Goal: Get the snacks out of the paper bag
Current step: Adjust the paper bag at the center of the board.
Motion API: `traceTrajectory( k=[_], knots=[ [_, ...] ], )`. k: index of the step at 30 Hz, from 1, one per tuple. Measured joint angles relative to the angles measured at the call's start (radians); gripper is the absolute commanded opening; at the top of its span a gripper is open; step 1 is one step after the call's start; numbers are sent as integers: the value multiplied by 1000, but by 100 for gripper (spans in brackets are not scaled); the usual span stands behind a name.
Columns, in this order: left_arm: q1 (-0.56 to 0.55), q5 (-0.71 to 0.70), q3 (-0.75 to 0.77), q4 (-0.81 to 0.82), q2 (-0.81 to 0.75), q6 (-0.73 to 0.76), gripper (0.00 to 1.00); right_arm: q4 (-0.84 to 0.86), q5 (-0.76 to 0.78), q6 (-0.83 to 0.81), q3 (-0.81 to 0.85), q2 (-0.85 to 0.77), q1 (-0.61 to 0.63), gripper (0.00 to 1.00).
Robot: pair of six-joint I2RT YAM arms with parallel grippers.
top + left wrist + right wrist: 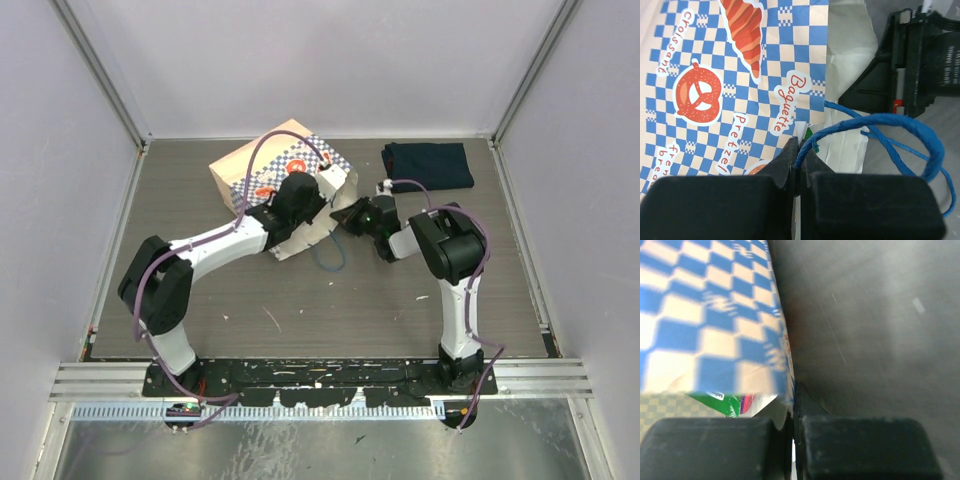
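Note:
The paper bag (272,165) lies on its side at the back of the table, its mouth turned toward the right arm. My left gripper (303,203) is at the mouth. In the left wrist view it (799,149) is shut on the bag's blue cord handle (890,122), right beside the checkered band (740,75). My right gripper (347,214) meets the mouth from the right and is shut (793,405) on the bag's checkered rim (715,325). Inside the bag, the edge of a green snack packet (722,402) shows. The other snacks are hidden.
A folded dark navy cloth (428,163) lies at the back right. A loose loop of blue cord (330,255) trails on the table in front of the bag. White walls close in the left, back and right sides.

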Motion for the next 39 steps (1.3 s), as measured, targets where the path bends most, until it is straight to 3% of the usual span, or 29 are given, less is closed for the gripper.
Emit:
traceTrajectory(
  k=[9, 16, 24, 30, 39],
  knots=[
    [101, -48, 213, -16, 122, 0, 0, -342, -85, -122, 563, 242, -3, 1],
    [165, -68, 188, -38, 104, -93, 0, -492, -164, -184, 828, 376, 14, 1],
    [142, -160, -4, -80, -50, -171, 0, -595, -209, -250, 916, 400, 92, 1],
    [73, -315, -90, -154, -191, -241, 0, -631, -272, -283, 935, 411, 156, 1],
    [63, -341, -168, -240, -296, -292, 0, -531, -293, -277, 703, 298, 195, 1]
  ],
)
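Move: Both hands already pinch the mouth of the paper bag. Its middle lies about 10 cm left of the left hand, 4 cm ahead and well below it, and some 15 cm left and 8 cm ahead of the right hand. The bare board it is taken to is roughly 27 cm left of the left hand, 32 cm left of the right. The dark cloth lies about 25 cm right of and 16 cm beyond the right hand; the lower blue handle about 9 cm back from that hand and 3 cm left. Forward first, both hands push the bag out by about 10 cm, then curve left and draw back, swinging it towards the bare board on the left. The left hand ends some 12 cm left and a little back from its start, the right about 16 cm left; both turn roughly 30 degrees counter-clockwise, fingers shut, keeping their pinch on the upper rim and the cream side of the mouth. ##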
